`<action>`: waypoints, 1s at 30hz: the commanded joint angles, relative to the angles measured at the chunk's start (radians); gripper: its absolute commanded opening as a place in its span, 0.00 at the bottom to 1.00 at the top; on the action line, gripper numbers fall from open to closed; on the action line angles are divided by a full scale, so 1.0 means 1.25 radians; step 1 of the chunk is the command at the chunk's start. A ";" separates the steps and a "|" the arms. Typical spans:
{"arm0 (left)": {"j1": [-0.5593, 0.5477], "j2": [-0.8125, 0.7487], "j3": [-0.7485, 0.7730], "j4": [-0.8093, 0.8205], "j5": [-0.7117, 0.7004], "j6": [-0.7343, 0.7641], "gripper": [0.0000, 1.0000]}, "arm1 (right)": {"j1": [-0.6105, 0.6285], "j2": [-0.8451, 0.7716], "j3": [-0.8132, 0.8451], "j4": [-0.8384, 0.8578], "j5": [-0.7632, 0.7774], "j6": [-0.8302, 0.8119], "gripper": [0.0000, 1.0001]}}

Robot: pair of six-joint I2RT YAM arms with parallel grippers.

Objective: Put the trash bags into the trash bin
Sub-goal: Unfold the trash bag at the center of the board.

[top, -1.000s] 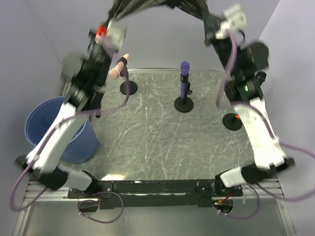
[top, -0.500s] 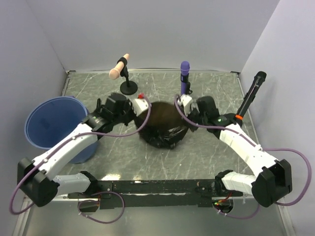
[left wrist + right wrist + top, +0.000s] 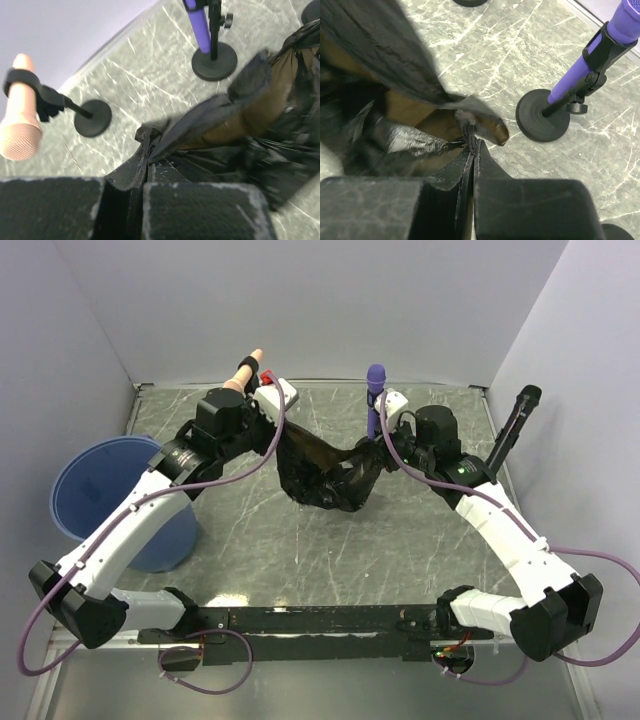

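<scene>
A black trash bag (image 3: 325, 480) hangs stretched between my two grippers over the middle of the table, its bulk sagging above the marble top. My left gripper (image 3: 287, 435) is shut on the bag's left edge; the left wrist view shows the film (image 3: 260, 100) pinched at the left gripper (image 3: 146, 162). My right gripper (image 3: 383, 447) is shut on the opposite edge, and the right wrist view shows a twisted bit of the bag (image 3: 370, 50) caught in the right gripper (image 3: 472, 142). The blue trash bin (image 3: 75, 490) stands on the table's left side, beside my left arm.
Three microphones on round-based stands are near the back: a pink one (image 3: 245, 370) behind my left wrist, a purple one (image 3: 375, 390) between the grippers, and a black one (image 3: 512, 425) at the far right. Grey walls close in the back and sides.
A second ago both arms held the bag high. Half a second ago it billowed open in the air between the grippers. Now the grippers are apart, stretching it.
</scene>
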 commanded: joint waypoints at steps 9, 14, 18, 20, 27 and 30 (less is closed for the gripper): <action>0.027 0.016 0.101 -0.076 0.098 -0.109 0.01 | -0.016 -0.126 -0.029 -0.019 0.037 -0.091 0.53; 0.028 0.057 0.160 -0.087 0.095 -0.239 0.01 | 0.022 -0.175 0.008 0.047 0.021 -0.172 0.59; 0.038 0.096 0.224 -0.081 0.095 -0.328 0.01 | 0.114 -0.221 -0.034 0.096 -0.069 -0.248 0.67; 0.043 0.115 0.252 -0.068 0.097 -0.372 0.01 | 0.153 -0.204 -0.041 0.086 -0.132 -0.247 0.72; 0.051 0.166 0.352 -0.046 0.114 -0.459 0.01 | 0.261 -0.046 0.003 0.190 -0.140 -0.106 0.99; 0.052 0.169 0.364 -0.041 0.139 -0.475 0.01 | 0.272 0.033 0.032 0.248 -0.092 -0.033 0.99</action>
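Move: Between the two raised hands hangs the trash bag, pinched by both: its body lies roughly 9 cm to the left hand's right, 3 cm back and 11 cm below, and from the right hand 10 cm left, 3 cm back and 4 cm below. The purple microphone stands some 12 cm ahead of the right hand, about straight in line and 14 cm lower. The peach microphone is about 18 cm ahead of the left hand, 9 cm to its left and 17 cm lower. Letting go of its side of the trash bag, the right hand opens wide and first eases slightly back, right and down, then rises and swings back and left, turning some 30 degrees counter-clockwise, ending its run leftward towards the hanging bag. The left hand keeps its pinch, sinks a touch, then lifts about 7 cm with a little forward and right, its left side rolling down. ##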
